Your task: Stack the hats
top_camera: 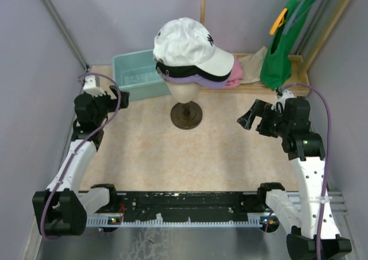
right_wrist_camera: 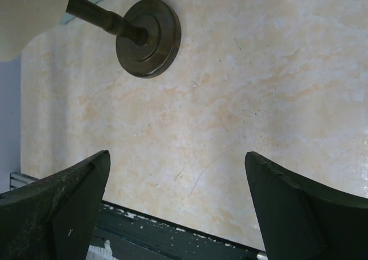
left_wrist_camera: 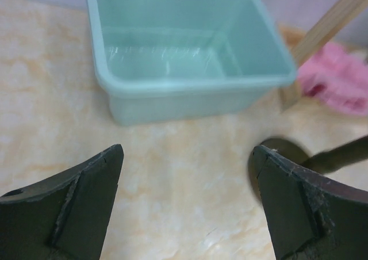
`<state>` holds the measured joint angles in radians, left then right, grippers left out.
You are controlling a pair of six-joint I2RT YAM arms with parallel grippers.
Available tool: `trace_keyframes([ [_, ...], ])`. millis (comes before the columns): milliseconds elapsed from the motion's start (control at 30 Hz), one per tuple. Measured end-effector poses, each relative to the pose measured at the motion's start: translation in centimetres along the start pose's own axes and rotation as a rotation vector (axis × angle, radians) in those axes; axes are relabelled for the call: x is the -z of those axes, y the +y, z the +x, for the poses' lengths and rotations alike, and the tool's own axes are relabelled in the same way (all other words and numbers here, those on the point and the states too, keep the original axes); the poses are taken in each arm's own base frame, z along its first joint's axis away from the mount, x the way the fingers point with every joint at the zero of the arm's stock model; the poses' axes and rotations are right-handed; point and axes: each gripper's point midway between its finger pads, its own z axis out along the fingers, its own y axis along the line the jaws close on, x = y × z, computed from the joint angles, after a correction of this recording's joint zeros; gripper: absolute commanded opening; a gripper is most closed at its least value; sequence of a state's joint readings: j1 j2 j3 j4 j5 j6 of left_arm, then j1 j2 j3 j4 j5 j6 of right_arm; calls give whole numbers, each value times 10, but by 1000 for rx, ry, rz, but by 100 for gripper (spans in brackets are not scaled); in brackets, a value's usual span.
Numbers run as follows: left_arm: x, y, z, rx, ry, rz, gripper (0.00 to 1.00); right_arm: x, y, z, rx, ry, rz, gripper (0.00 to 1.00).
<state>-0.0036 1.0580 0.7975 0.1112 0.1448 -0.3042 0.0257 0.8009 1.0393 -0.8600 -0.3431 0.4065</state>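
Note:
The hats sit piled on a cream mannequin head (top_camera: 184, 91) on a dark round stand (top_camera: 186, 117). The white cap with a dark logo (top_camera: 187, 44) is on top, a black cap (top_camera: 172, 72) shows under it, and a purple brim (top_camera: 208, 82) sticks out below. My left gripper (top_camera: 118, 96) hangs open to the left of the stand, empty, over bare tabletop (left_wrist_camera: 187, 152). My right gripper (top_camera: 247, 119) is open and empty to the right of the stand (right_wrist_camera: 177, 155). Both wrist views catch the stand's base (left_wrist_camera: 282, 152) (right_wrist_camera: 148, 37).
A teal plastic bin (top_camera: 135, 73) (left_wrist_camera: 184, 58) stands at the back left, just ahead of my left gripper. A pink cloth (top_camera: 236, 70) (left_wrist_camera: 339, 81) lies behind the stand. A green sleeveless top (top_camera: 280, 47) hangs at the back right. Grey walls close both sides.

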Motion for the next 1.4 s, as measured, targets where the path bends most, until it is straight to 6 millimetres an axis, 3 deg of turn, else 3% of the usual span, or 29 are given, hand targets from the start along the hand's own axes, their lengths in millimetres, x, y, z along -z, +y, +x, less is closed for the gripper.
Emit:
trace_keyframes([
  [67, -3, 15, 35, -62, 22, -4, 100, 0, 1, 0, 7, 1, -5, 99],
  [167, -3, 47, 105, -93, 163, -78, 100, -1, 1, 1, 12, 4, -6, 99],
  [233, -1, 59, 136, -124, 225, -91, 100, -2, 0, 1, 18, 7, -3, 99],
  [367, 1, 68, 169, -201, 234, -48, 100, -6, -4, 0, 26, 16, 13, 99],
  [500, 8, 74, 186, -244, 164, -20, 100, -20, -18, 3, 33, 43, 66, 99],
  [800, 16, 84, 183, -309, -36, -9, 100, -77, -95, 3, 174, 14, 314, 99],
  [867, 18, 88, 190, -305, -24, -13, 100, -94, -111, 13, 215, 15, 329, 99],
  [967, 12, 83, 171, -322, -81, 5, 99, -118, -138, 37, 275, -13, 351, 99],
  [1100, -4, 74, 151, -351, -128, 50, 99, -135, -169, 63, 369, -110, 372, 99],
  [1200, -10, 69, 146, -363, -135, 74, 99, -146, -178, 68, 409, -199, 361, 99],
  [1400, -10, 69, 148, -362, -127, 75, 99, -173, -173, 36, 422, -318, 303, 99],
])
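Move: The hats sit stacked on the head, some 28 cm right of the left hand, about level fore and aft and 12 cm above it; the blue bin is about 16 cm ahead of that hand, 9 cm right and 20 cm below. From the right hand, the hats are about 14 cm ahead, 22 cm left and 13 cm higher, with the round stand base under them about 25 cm below that hand. Both open, empty hands sink towards the bare table, left about 16 cm, right about 21 while reaching forward. ##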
